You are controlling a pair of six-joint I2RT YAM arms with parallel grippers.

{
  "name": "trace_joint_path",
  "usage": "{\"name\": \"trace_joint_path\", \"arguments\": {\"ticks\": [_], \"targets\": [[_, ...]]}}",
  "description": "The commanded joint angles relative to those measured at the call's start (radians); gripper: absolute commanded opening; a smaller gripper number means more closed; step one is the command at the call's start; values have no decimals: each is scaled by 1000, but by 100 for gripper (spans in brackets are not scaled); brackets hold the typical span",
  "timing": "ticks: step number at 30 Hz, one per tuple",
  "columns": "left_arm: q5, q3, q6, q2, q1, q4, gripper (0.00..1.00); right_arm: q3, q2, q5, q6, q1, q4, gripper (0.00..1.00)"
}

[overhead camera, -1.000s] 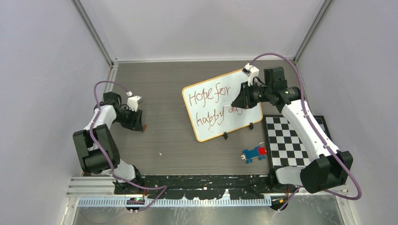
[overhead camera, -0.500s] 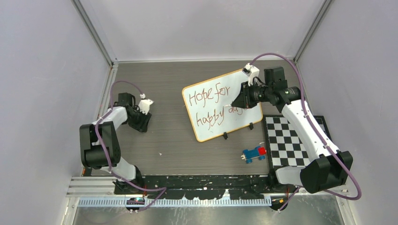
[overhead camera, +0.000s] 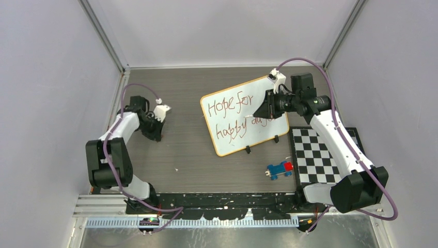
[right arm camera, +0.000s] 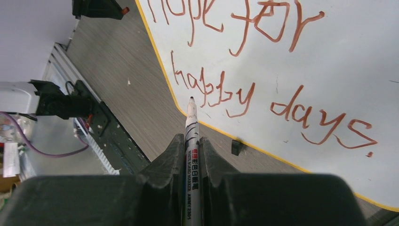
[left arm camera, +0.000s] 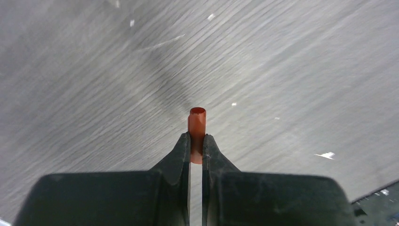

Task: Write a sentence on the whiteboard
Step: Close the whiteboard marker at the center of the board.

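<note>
The whiteboard point(overhead camera: 258, 135) lies tilted at mid-table, and its white face point(right arm camera: 353, 56) fills the upper right of the right wrist view. The sentence point(overhead camera: 230, 107) is in reddish-brown marker and reads "Hope for happy days." on two lines. My right gripper point(overhead camera: 258, 111) hovers over the board's right part, shut point(right arm camera: 190, 141) on a white whiteboard marker point(right arm camera: 189, 122) with its tip bare. I cannot tell whether the tip touches the board. My left gripper point(overhead camera: 156, 135) is low over the table at the left, shut point(left arm camera: 196, 141) on an orange-red marker cap point(left arm camera: 197, 120).
A blue and red toy car point(overhead camera: 279, 169) lies in front of the board. The black-and-white checkered mat point(overhead camera: 320, 155) is at the right. Two black clips point(overhead camera: 248, 150) sit on the board's near rim. Grey walls close in the table, and a black rail point(overhead camera: 222, 199) runs along its near edge.
My left gripper has shut on the orange-red cap, and the left arm has moved only a little. The right arm has hardly moved.
</note>
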Motion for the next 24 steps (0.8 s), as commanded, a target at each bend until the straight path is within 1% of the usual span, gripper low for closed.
{"name": "trace_joint_path", "arguments": {"ticks": [1,2,6,9,11,14,15,17,21,24], "targets": [[127,173,-10,-159,-90,-210,0,23,-14,-73,98,6,77,0],[157,222,-11,-180,-100,-259,0,19,-14,-91,117,5,87,0],[212,450,-29,-214,-241,-424,0,-8,-23,-170,194,6,155,0],[218,569,-32,-222,-374,-485,0,-35,-33,-225,251,6,227,0],[214,621,-42,-215,-484,-495,0,-63,-37,-272,291,6,279,0],[226,616,-52,-209,-621,-418,0,-129,-38,-361,374,7,390,0],[209,600,-40,-207,-661,-392,0,-145,-38,-377,398,7,419,0],[185,603,-32,-175,-727,-388,0,-164,-46,-387,418,7,443,0],[183,633,-65,-124,-789,-357,0,-186,-58,-423,432,15,457,0],[180,645,-74,-101,-813,-347,0,-197,-61,-439,441,26,467,0]]}}
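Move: My closed left fingers already hold the red cap just above the table. The bare marker tip it is meant for, pointing left from my right hand, is some 38 cm to the right, 2 cm ahead and 17 cm up. From my right hand the cap is about 42 cm left, level fore and aft, 21 cm lower; the whiteboard's middle is about 10 cm ahead, 5 cm left and 22 cm below; the toy car about 14 cm back, 10 cm right, 22 cm below. My left hand keeps its pinch on the cap and swings it off the table, up and some 26 cm to the right towards the marker tip, over the board's left edge, drawing back and sinking slightly at the end, while it turns about 45 degrees clockwise. Meanwhile my right hand, still gripping the marker, brings it about 5 cm left and a little back, levelling the tip towards the cap. ##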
